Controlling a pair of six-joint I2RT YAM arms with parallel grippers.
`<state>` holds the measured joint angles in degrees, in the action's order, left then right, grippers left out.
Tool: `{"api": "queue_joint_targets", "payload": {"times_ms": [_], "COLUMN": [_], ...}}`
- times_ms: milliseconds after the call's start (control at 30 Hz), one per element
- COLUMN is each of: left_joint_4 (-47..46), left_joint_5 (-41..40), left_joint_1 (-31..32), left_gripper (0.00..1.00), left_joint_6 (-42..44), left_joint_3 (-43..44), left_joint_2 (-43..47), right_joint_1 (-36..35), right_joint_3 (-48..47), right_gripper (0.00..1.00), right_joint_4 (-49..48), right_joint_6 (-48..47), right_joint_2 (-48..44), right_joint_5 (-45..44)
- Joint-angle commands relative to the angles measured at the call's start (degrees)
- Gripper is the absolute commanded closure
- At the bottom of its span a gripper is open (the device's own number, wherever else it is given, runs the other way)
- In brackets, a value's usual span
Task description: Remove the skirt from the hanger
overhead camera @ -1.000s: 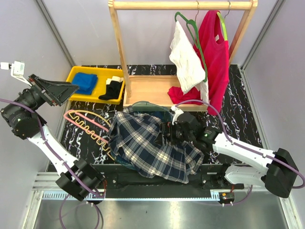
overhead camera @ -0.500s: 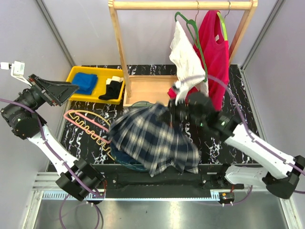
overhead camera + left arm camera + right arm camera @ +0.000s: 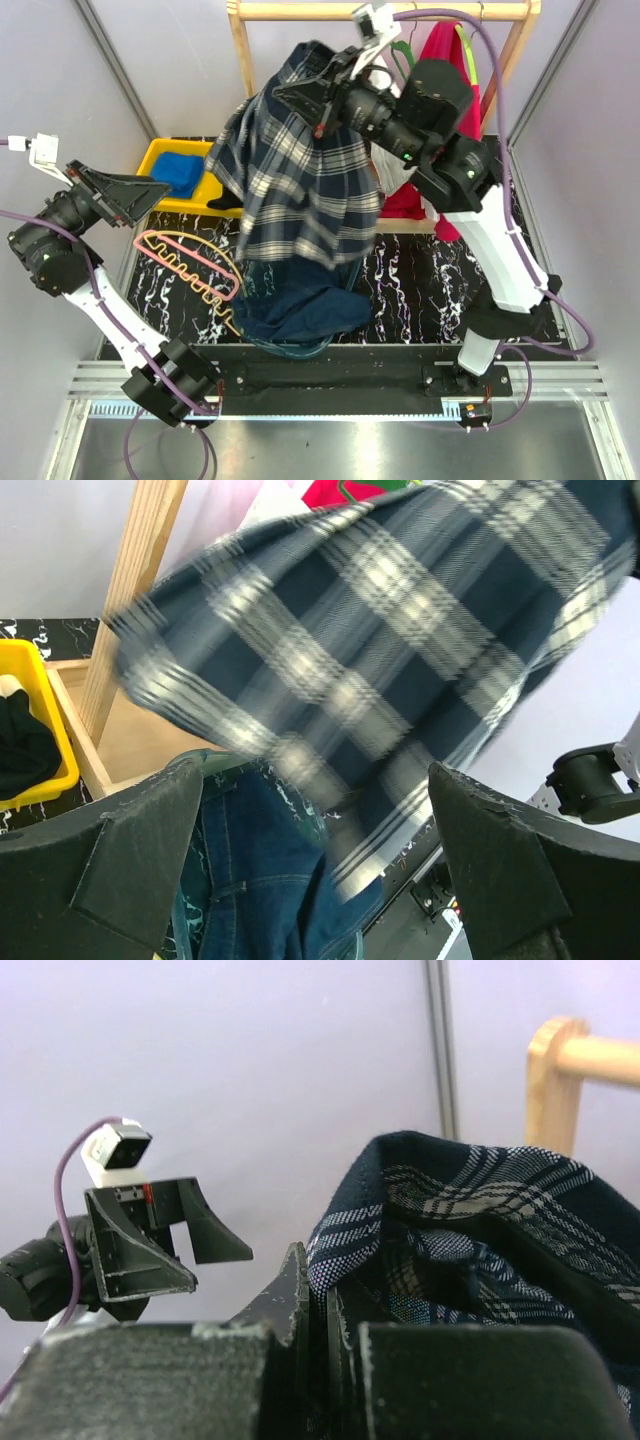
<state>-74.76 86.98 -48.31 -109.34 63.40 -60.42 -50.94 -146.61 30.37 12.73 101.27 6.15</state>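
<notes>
The navy plaid skirt (image 3: 300, 190) hangs in the air in front of the wooden rack, high above the table. My right gripper (image 3: 305, 95) is shut on its top edge; in the right wrist view the jaws (image 3: 318, 1280) pinch the skirt's cloth (image 3: 480, 1250). A pink hanger (image 3: 185, 262) lies on the table at the left, apart from the skirt. My left gripper (image 3: 140, 190) stands open and empty at the far left. The left wrist view shows the skirt (image 3: 380, 650) blurred above its fingers (image 3: 130, 850).
Blue jeans (image 3: 300, 310) in a teal basket lie on the table under the skirt. The wooden rack (image 3: 250, 100) holds a red top (image 3: 455, 110) and a white garment (image 3: 395, 130). A yellow tray (image 3: 160, 152) with cloths sits at the back left.
My right gripper shut on the skirt and swung it from the table up to rack height, uncovering the jeans. The left arm barely moved.
</notes>
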Motion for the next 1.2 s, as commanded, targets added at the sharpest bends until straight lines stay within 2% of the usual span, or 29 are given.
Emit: {"api": "queue_joint_targets", "payload": {"times_ms": [0,67,100,200,400,467,567,633,800,933,1167], "left_joint_4": [-12.16,-12.07,-12.16,-12.07,-11.9,-11.9,-11.9,-11.9,-11.99,-11.64,-11.55], "left_joint_5": [8.47,8.38,8.38,8.38,7.77,7.33,6.8,6.36,4.87,4.43,5.92], "left_joint_1": [0.15,0.24,0.15,0.15,0.15,0.32,0.59,1.12,4.09,6.3,6.39], "left_gripper": [0.01,0.01,0.01,0.01,0.01,0.01,0.01,0.01,0.01,0.01,0.01], "left_joint_6": [1.06,1.41,1.32,1.23,1.23,0.97,0.97,0.8,-0.26,-0.61,-0.61], "left_joint_3": [-0.81,-1.08,-1.17,-1.08,0.41,0.94,1.2,1.2,0.94,-0.82,-0.99], "left_joint_2": [1.45,1.19,1.19,1.01,0.4,-0.04,-0.13,-0.31,-0.05,1.18,1.36], "right_joint_1": [-0.13,-0.13,-0.04,-0.13,-0.04,-0.04,-0.04,-0.04,-0.04,-0.04,-0.04], "right_joint_3": [4.53,11.13,19.08,34.82,61.14,70.0,78.45,80.77,85.08,82.45,71.49], "right_gripper": [1.0,1.0,1.0,1.0,1.0,1.0,1.0,1.0,1.0,1.0,1.0], "right_joint_4": [-5.81,-11.09,-17.3,-27.0,-27.73,-27.47,-25.46,-23.0,-18.86,-19.56,-22.02], "right_joint_6": [4.22,6.95,7.74,10.21,11.26,11.87,13.02,13.72,14.78,14.17,11.35], "right_joint_2": [1.74,-1.41,-3.0,-9.94,-25.66,-34.01,-45.44,-51.23,-54.08,-47.86,-33.36], "right_joint_5": [4.57,5.36,5.45,4.31,-0.52,-3.23,-8.41,-10.28,-11.52,-8.63,-3.52]}}
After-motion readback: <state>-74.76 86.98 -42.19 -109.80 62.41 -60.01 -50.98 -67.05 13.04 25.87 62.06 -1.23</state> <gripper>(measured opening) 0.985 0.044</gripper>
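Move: Under the raised right hand, which holds the skirt, lies the green basket with the jeans in it, about 55 cm below, 7 cm back and roughly straight under sideways. The pink and yellow hangers lie about 20 cm to this hand's left and 2 cm back; the yellow bin sits some 19 cm left and 17 cm ahead. From the left hand, idle and open, the basket is about 19 cm right, 3 cm back and 41 cm below. Swinging the hanging skirt down towards the basket, the right hand keeps its pinch and drops some 26 cm, first bearing left and slightly forward. Then it sweeps about 18 cm right and 11 cm back, rising a little from its low point, and finally turns left, forward and down again. Its fingers end tipped some 25 degrees further down. The empty left hand drifts about 2 cm right. ##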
